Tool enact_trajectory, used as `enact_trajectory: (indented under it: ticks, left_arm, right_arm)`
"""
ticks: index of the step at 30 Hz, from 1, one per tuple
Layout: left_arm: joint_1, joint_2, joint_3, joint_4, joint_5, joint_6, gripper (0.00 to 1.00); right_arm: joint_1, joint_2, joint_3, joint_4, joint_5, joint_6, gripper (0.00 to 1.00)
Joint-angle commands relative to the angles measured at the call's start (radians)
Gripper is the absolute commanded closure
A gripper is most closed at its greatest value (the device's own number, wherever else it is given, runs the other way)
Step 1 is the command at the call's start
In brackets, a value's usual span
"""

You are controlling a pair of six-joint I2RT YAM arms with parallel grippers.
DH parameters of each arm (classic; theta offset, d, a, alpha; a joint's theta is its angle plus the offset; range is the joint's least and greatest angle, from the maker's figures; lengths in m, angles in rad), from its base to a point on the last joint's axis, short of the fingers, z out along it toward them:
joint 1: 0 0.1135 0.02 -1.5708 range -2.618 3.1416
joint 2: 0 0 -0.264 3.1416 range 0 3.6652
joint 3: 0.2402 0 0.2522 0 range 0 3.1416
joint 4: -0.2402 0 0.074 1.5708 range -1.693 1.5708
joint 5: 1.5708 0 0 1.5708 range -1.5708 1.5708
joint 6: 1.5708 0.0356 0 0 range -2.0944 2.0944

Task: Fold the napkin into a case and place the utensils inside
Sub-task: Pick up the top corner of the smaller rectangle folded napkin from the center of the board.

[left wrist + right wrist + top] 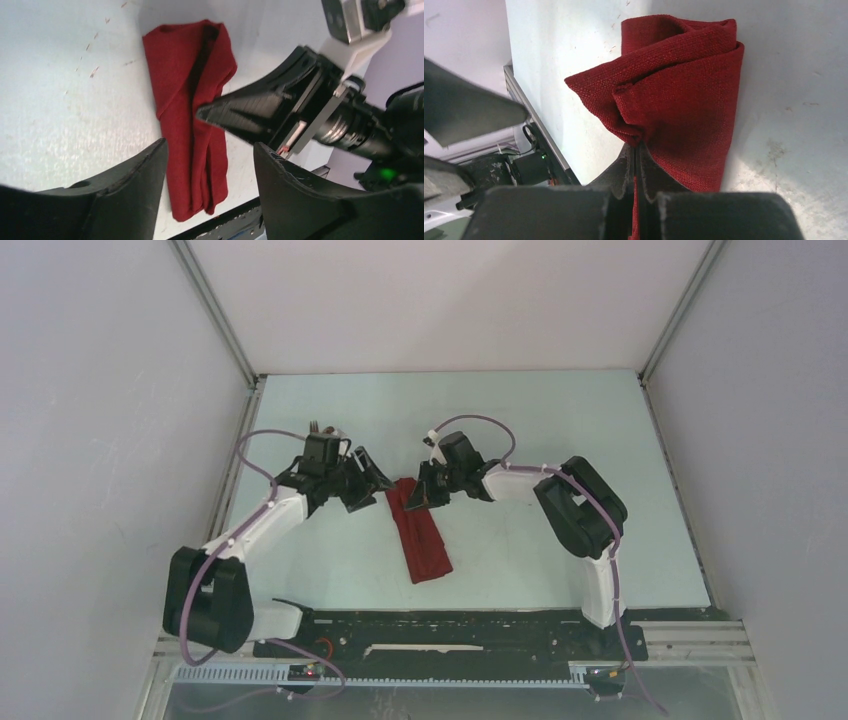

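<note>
The dark red napkin (425, 540) lies folded as a narrow long case in the middle of the table, running from the far centre toward the near edge. My right gripper (415, 498) is shut on a layer of cloth at the far end and holds it lifted, so the fabric (684, 100) bunches above the closed tips (638, 145). My left gripper (370, 490) stands open just left of that end with nothing between its fingers (135, 175). In the left wrist view the napkin (175, 65) lies beyond them. A thin dark tip (316, 425) shows behind the left wrist, perhaps the utensils.
White walls with aluminium rails (225, 330) enclose the pale table (560, 420) on the left, back and right. A black base plate (450, 625) with both arm mounts runs along the near edge. The right arm's black body (300, 110) reaches close to the left fingers.
</note>
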Motion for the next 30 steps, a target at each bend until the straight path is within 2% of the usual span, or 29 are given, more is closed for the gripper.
enact_trajectory:
  ticks: [1, 5, 13, 20, 30]
  left_arm:
    - [0.004, 0.078, 0.091, 0.044, -0.039, 0.006, 0.31]
    - [0.004, 0.162, 0.146, 0.012, -0.041, 0.039, 0.31]
    - [-0.014, 0.287, 0.236, -0.008, -0.041, 0.078, 0.41]
    - [-0.064, 0.365, 0.316, -0.076, -0.092, 0.119, 0.40]
    - [-0.089, 0.419, 0.366, -0.124, -0.155, 0.138, 0.69]
  right_arm:
    - [0.025, 0.007, -0.010, 0.066, -0.044, -0.049, 1.00]
    - [0.029, 0.012, -0.010, 0.105, -0.054, -0.034, 1.00]
    - [0.028, 0.020, -0.010, 0.105, -0.056, -0.043, 1.00]
    - [0.032, 0.020, -0.010, 0.110, -0.048, -0.045, 1.00]
    - [0.044, 0.008, -0.009, 0.093, -0.020, -0.058, 1.00]
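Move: Just ahead of the left hand, about 5 cm forward, 4 cm to its right and 6 cm below, is the napkin's raised top corner. The right fingers already pinch the cloth beside it, some 2 cm ahead of the left hand, 6 cm to its right and 7 cm lower. The utensils lie about 12 cm ahead and 11 cm left. From the right hand the corner is roughly 3 cm ahead, 2 cm left and a touch higher. Reaching forward over the napkin's top end, the left hand travels about 5 cm ahead, then sinks some 4 cm and slips nearly 3 cm to the right. It rolls its left side up by about 10 degrees and narrows its open fingers either side of the raised corner fold, right beside the right fingertips. The right hand keeps its pinch and eases some 1.5 cm left. ##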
